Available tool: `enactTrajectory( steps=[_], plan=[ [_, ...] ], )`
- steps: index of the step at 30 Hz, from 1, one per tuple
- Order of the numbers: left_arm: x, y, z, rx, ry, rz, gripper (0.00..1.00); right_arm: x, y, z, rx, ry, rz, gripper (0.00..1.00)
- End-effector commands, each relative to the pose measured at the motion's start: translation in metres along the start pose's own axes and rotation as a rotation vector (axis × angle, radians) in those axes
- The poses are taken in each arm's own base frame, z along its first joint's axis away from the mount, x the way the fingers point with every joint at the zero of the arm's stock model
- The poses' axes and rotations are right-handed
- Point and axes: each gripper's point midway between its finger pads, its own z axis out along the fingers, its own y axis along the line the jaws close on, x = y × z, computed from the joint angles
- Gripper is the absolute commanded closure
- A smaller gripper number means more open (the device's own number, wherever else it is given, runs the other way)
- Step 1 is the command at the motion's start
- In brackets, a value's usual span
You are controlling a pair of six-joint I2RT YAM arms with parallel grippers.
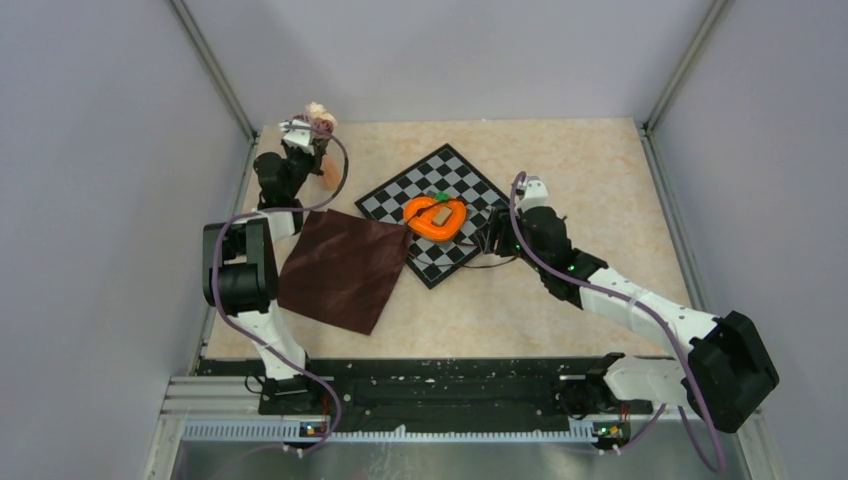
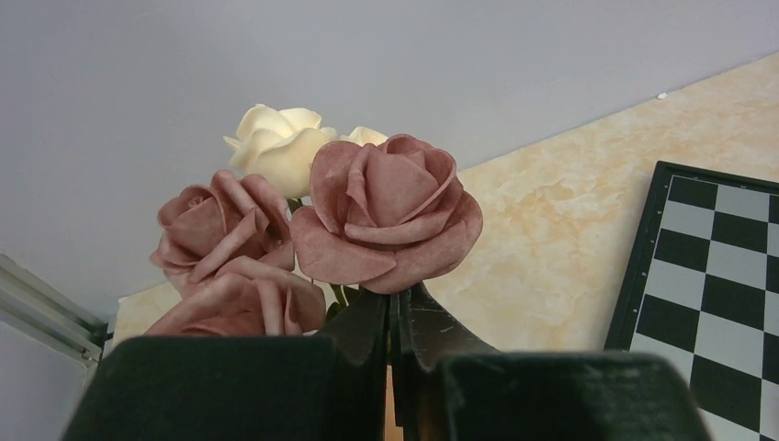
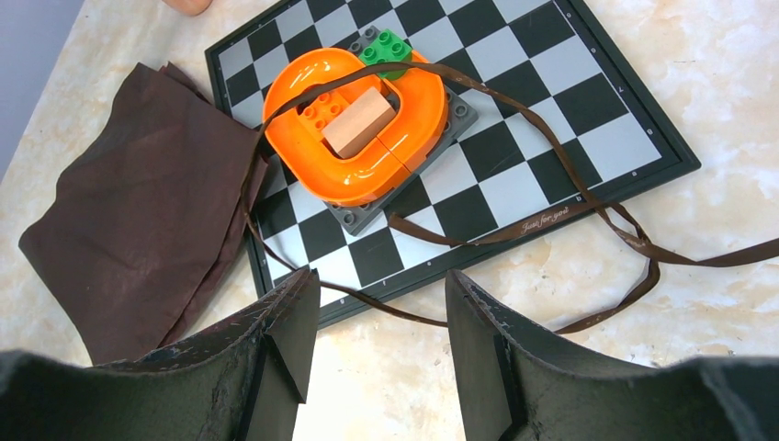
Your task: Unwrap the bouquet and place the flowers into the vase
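My left gripper (image 1: 303, 128) is raised at the table's far left corner. In the left wrist view the left gripper (image 2: 397, 292) is shut on the thin green stems of the flowers (image 2: 390, 207). These are dusty pink roses and a cream rose (image 2: 276, 147), and they show as a small pale cluster of flowers (image 1: 320, 113) from above. The small orange vase (image 1: 330, 178) stands just below that gripper, and only the edge of the vase (image 3: 186, 5) shows in the right wrist view. The bouquet's maroon cloth (image 1: 345, 268) lies spread flat. My right gripper (image 1: 492, 238) hangs open and empty over the table; the right gripper (image 3: 381, 280) is by the board's near edge.
A chessboard (image 1: 450, 165) lies mid-table with an orange heart-shaped object (image 1: 435, 218) on it. The loose brown ribbon (image 3: 551, 216) trails across the chessboard (image 3: 551, 92) and the orange heart-shaped object (image 3: 312, 165), onto the table. The cloth (image 3: 138, 211) touches the board's left edge. Grey walls enclose the table.
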Motion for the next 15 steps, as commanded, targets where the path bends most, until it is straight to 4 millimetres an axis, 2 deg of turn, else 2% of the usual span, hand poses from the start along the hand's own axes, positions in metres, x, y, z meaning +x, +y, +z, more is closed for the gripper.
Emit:
enactTrajectory(
  steps=[1, 10, 15],
  plan=[
    [-0.007, 0.003, -0.002, -0.012, -0.020, 0.009, 0.94, -0.035, 0.017, -0.002, -0.047, -0.083, 0.022, 0.45],
    [-0.021, 0.003, -0.006, -0.027, -0.036, -0.026, 0.67, -0.036, 0.017, -0.006, -0.053, -0.094, 0.022, 0.45],
    [-0.022, 0.004, -0.012, -0.050, -0.046, -0.043, 0.56, -0.037, 0.018, -0.008, -0.061, -0.101, 0.022, 0.45]
  ],
)
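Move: The left hand has the stem of a pink rose pinched, with its head some 2 cm ahead and 4 cm above the fingertips. The vase stands about 5 cm ahead and 2 cm to the right, its middle roughly 11 cm below. The other pink roses are about 8 cm ahead and 5 cm left, the white roses some 12 cm ahead and 2 cm left. From the idle right hand the vase lies roughly 20 cm ahead and 37 cm left, 7 cm below. Holding nearly still above the vase's near side, the left hand spreads its shut fingers to roughly two fifths open and lets go of the pink rose's stem. As they part, the hand starts to sink by about 1 cm, easing back very slightly and tipping a few degrees nose-down. ##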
